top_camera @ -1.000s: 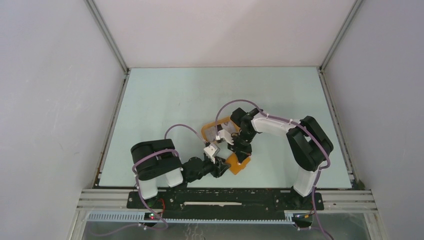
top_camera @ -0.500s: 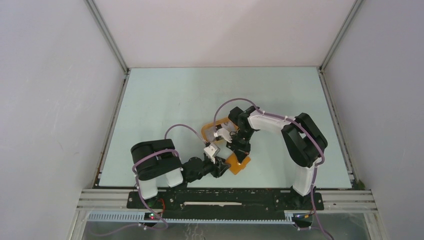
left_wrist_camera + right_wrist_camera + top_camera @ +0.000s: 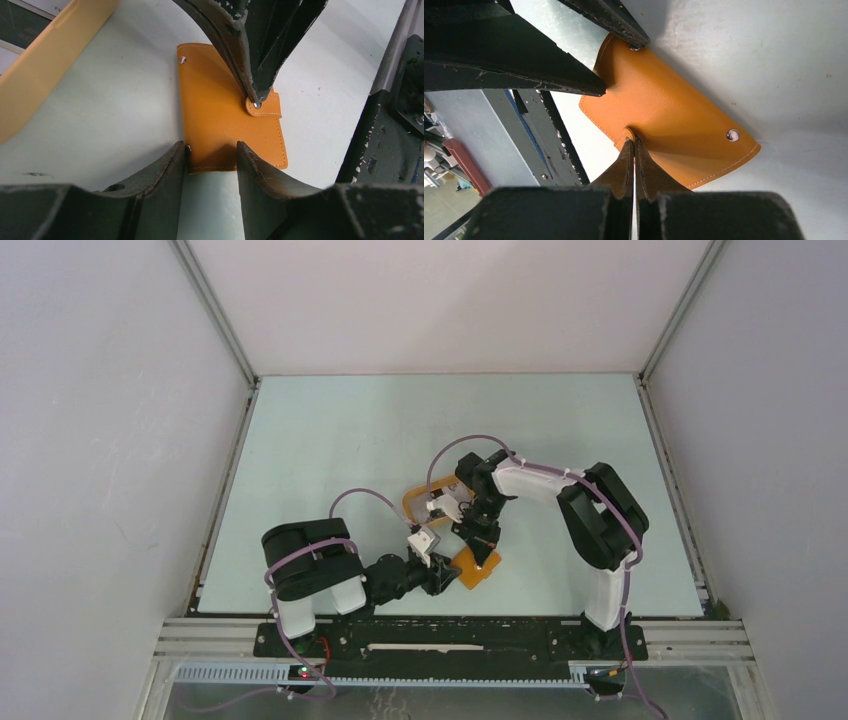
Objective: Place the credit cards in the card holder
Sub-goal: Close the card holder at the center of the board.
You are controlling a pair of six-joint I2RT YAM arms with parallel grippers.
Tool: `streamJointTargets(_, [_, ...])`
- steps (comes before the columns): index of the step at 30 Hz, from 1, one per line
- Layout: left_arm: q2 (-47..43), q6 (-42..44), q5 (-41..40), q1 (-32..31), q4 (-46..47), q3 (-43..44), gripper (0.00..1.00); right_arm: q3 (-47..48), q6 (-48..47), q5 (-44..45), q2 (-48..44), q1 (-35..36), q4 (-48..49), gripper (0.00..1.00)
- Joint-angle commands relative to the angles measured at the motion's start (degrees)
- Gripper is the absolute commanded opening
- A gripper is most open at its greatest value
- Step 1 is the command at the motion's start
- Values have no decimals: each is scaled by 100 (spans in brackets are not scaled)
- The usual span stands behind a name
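Observation:
The orange-brown card holder (image 3: 478,568) (image 3: 220,100) (image 3: 674,115) lies shut and flat on the table near the front edge. My left gripper (image 3: 446,576) (image 3: 210,146) is open. Its two fingertips (image 3: 589,87) rest on the holder's near end, one at the corner stud and one on the cover. My right gripper (image 3: 487,553) (image 3: 633,141) is shut, and its joined tips touch the closing tab (image 3: 264,107) at the snap. The tab lies flat. The credit cards are not clearly visible; only a dark flat patch (image 3: 17,22) shows inside the tray.
An oval orange-rimmed tray (image 3: 410,505) (image 3: 50,60) stands just behind and left of the holder, partly under the right wrist. The black base rail (image 3: 395,100) runs along the table's near edge. White walls enclose the table on three sides.
The right arm's elbow and forearm have drifted slightly left and back, while its shut tips stay at the holder. The left arm and the holder have not moved.

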Motion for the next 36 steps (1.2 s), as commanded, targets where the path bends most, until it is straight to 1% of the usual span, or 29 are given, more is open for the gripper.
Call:
streamJointTargets(1, [-13, 195, 73, -70, -5, 76, 46, -165, -85, 1075, 621, 50, 996, 0])
streamJointTargets(16, [-44, 200, 114, -70, 20, 26, 46, 35, 453, 1791, 1014, 164, 1054, 0])
streamJointTargets(22, [-71, 205, 114, -70, 22, 11, 46, 52, 476, 1738, 1036, 174, 1039, 0])
streamJointTargets(23, [-69, 203, 122, -70, 19, 12, 46, 52, 453, 1634, 1010, 166, 1027, 3])
streamJointTargets(25, [-83, 194, 123, -70, 21, 0, 46, 79, 430, 1404, 884, 148, 964, 20])
streamJointTargets(27, [-128, 184, 115, -70, 21, -3, 46, 112, 405, 1201, 611, 148, 931, 32])
streamJointTargets(32, [-189, 133, 77, -70, -3, -18, 46, 114, 317, 728, -170, 156, 855, 47])
streamJointTargets(36, [-228, 60, 37, -70, -32, -12, 46, 104, 155, 514, -659, 109, 684, 51])
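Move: The card holder's snap is right under my shut right fingertips, about 1 cm below the hand point. The holder's middle lies some 1 cm farther forward and 2 cm to the left, and the card box about 12 cm ahead and 8 cm left. From my left hand, whose half-open fingertips are at the holder's left edge, the snap is about 5 cm right and 1 cm ahead, and the box some 13 cm ahead and 3 cm left. I keep my shut right fingertips pressing down on the flap's snap, sinking about half a centimetre while the wrist rocks some 10 degrees, partly clockwise. Then I spread the fingers to half open and come up roughly 1.5 cm off the snap, easing slightly left. My left hand stays put, bracing the holder's left edge. ##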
